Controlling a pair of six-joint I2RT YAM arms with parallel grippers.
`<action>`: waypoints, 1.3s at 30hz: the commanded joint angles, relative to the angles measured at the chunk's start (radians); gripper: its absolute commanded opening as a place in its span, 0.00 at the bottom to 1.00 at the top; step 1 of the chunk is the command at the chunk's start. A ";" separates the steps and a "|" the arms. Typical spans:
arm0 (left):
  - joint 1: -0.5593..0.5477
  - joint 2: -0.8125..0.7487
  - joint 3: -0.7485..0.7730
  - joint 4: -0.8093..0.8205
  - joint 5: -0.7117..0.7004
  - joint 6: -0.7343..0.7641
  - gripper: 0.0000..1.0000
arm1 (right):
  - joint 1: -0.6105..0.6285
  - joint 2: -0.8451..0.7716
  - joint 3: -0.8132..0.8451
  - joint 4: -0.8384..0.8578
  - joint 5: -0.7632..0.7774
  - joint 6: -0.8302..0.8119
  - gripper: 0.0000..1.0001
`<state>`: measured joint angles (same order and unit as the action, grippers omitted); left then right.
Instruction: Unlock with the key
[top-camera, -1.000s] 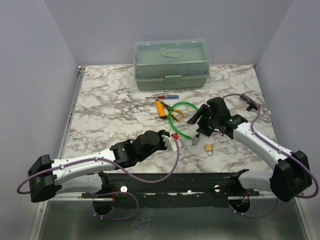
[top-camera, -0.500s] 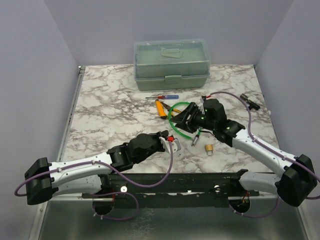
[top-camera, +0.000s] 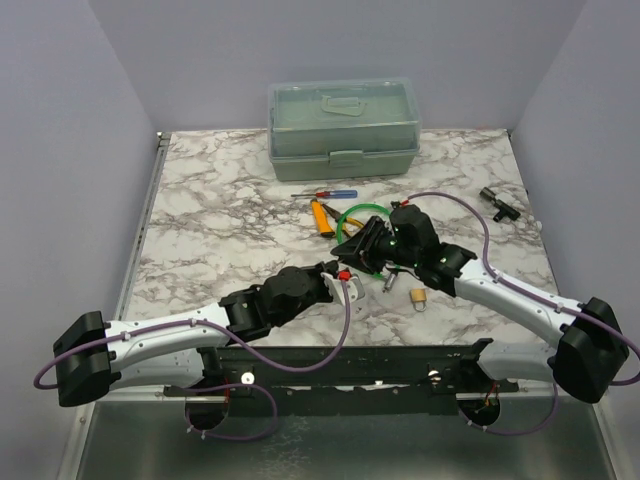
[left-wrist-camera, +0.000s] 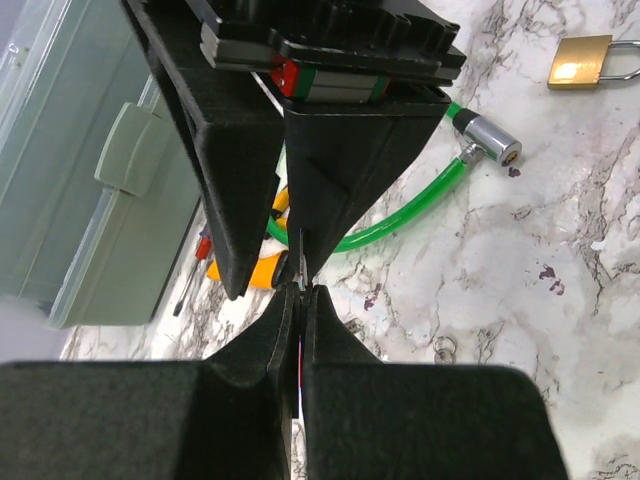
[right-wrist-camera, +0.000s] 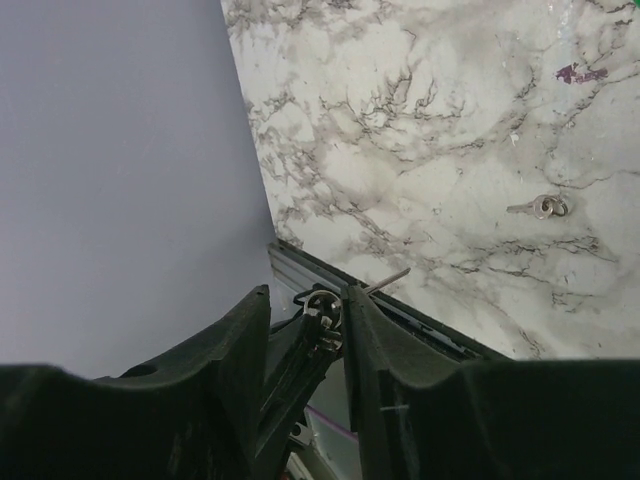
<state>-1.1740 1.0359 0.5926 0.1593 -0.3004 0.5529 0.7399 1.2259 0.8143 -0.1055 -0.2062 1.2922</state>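
My left gripper (left-wrist-camera: 302, 290) is shut on the key (left-wrist-camera: 300, 262), a thin silver sliver sticking up from its pinched fingertips. The right wrist view shows the key's ring end (right-wrist-camera: 325, 312) on the tip of the left fingers. My right gripper (right-wrist-camera: 305, 300) is open, with its two fingers on either side of that tip. From above, both grippers meet at the table's middle front, left gripper (top-camera: 345, 272) below right gripper (top-camera: 352, 250). The brass padlock (top-camera: 418, 297) lies on the marble to their right, also seen from the left wrist as the padlock (left-wrist-camera: 580, 62).
A green cable (top-camera: 352, 215) with silver plug ends (left-wrist-camera: 487, 145) loops behind the grippers. An orange-handled tool (top-camera: 320, 217) and a red-and-blue screwdriver (top-camera: 325, 194) lie beyond it. A green toolbox (top-camera: 343, 128) stands at the back. A small metal ring (right-wrist-camera: 541, 207) lies loose on the marble.
My right arm has swung left from near the padlock to the left gripper's tip, and its jaws have narrowed. The left gripper stayed shut and shifted only slightly.
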 joint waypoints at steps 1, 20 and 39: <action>-0.007 0.003 0.027 0.037 -0.033 -0.015 0.00 | 0.023 0.011 0.019 -0.005 0.046 0.033 0.35; -0.006 -0.003 0.032 0.010 -0.030 -0.038 0.25 | 0.044 0.003 0.031 0.047 0.101 -0.008 0.00; 0.035 -0.152 0.138 -0.273 0.256 -0.231 0.56 | 0.043 -0.175 -0.055 0.242 0.166 -0.345 0.00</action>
<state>-1.1637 0.9615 0.6811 0.0086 -0.2329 0.4297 0.7780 1.1271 0.7654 0.0429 -0.0906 1.1282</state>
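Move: The key is pinched in the left fingertips, its middle barely 1 cm ahead and 1 cm to the right of the left hand. From the right hand, whose part-open fingers already straddle it, the key is about 1 cm to the left and 1 cm below. On the table some 18 cm below the right hand, the green lock's metal end lies level and 12 cm right, the padlock 4 cm back and 17 cm right, the orange tool 17 cm ahead and 4 cm left. The right hand sinks barely 1 cm and shuts its fingers on the key, while the left holds the key almost still until that grip is made. Then the left fingers open a little over halfway and let go, and both hands rise: the right about 4 cm, its fingertips tipping up some 15 degrees with the key, the left about 3 cm while drawing slightly back. ##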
